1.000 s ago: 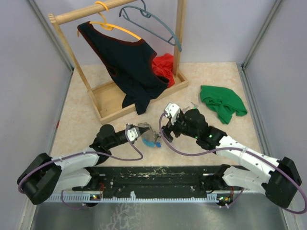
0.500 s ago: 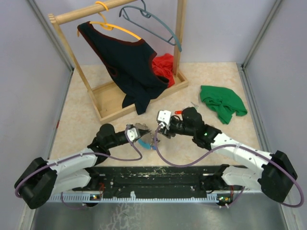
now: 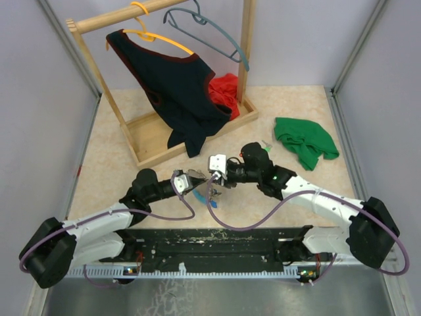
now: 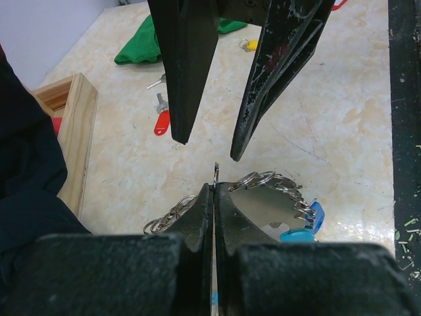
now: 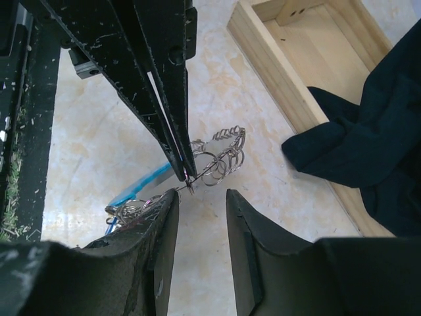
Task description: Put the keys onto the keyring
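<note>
My left gripper [image 4: 215,192] is shut on a thin wire of the keyring [image 4: 266,179], whose silver coils fan out on both sides of the jaws. Blue key caps [image 4: 304,222] hang at the keyring's right. My right gripper [image 4: 208,148] points left just beyond the pinched wire, open, with nothing between its fingers. In the right wrist view the right gripper [image 5: 200,197] stands under the left fingertips [image 5: 185,170], and the wire end nearly touches its left finger. The keyring [image 5: 220,158] and its blue band [image 5: 141,187] lie behind. A red key [image 4: 162,122] and a yellow key [image 4: 250,45] lie loose on the table.
A wooden clothes rack [image 3: 158,135] with a black garment [image 3: 177,85] and two hangers stands at the back left, a red cloth [image 3: 223,92] in its base. A green cloth [image 3: 304,141] lies at the back right. Both arms meet at the keyring [image 3: 202,194].
My right gripper has moved left to meet the left gripper at the keyring, and its jaws have narrowed. The left gripper has stayed shut on the keyring.
</note>
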Motion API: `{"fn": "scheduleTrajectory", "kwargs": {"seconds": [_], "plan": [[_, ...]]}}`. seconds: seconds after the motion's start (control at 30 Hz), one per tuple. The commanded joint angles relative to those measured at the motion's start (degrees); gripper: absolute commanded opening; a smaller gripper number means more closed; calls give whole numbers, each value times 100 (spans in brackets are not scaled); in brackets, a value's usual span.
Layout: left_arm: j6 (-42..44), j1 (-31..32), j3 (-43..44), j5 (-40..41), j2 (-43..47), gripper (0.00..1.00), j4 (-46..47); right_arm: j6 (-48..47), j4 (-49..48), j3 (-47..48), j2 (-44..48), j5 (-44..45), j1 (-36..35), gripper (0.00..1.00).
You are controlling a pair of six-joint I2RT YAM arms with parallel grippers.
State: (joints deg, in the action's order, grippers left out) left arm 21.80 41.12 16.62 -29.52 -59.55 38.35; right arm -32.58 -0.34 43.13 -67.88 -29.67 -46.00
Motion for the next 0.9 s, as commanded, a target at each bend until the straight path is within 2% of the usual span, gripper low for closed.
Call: {"fn": "scheduleTrajectory", "kwargs": {"seconds": [0.0, 0.2, 0.67, 0.87], "plan": [[-70, 22, 201, -103, 96, 0, 120, -158, -87, 397, -164, -375, -58, 34], [-91, 21, 210, -174, 101, 0, 129, -218, -25, 481, -311, -444, -76, 31], [-114, 27, 168, -305, 145, 0, 224, -242, -21, 493, -401, -512, -91, 15], [-146, 26, 140, -324, 198, 0, 268, -278, 140, 566, -455, -487, -85, 15]]}}
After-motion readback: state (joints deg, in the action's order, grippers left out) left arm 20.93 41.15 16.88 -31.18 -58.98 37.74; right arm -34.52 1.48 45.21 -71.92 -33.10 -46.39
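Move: The thin wire end sticking out of the shut left fingertips lies about 2 cm to the left of the right hand, 1 cm back and 1 cm below it; from the left hand it is some 2 cm to the right, level. The keyring's blue band sits roughly 6 cm back, 3 cm left and 6 cm below the right hand, and the red key on the table lies about 8 cm ahead, 10 cm right and 11 cm below it. Ease the right gripper about 1.5 cm down and to the left, drifting slightly back, so its fingertips reach the wire end facing them, then stay there and narrow the fingers from about a third open to a slim gap with the wire between them. Keep the left fingers shut on the wire, nearly in place. ##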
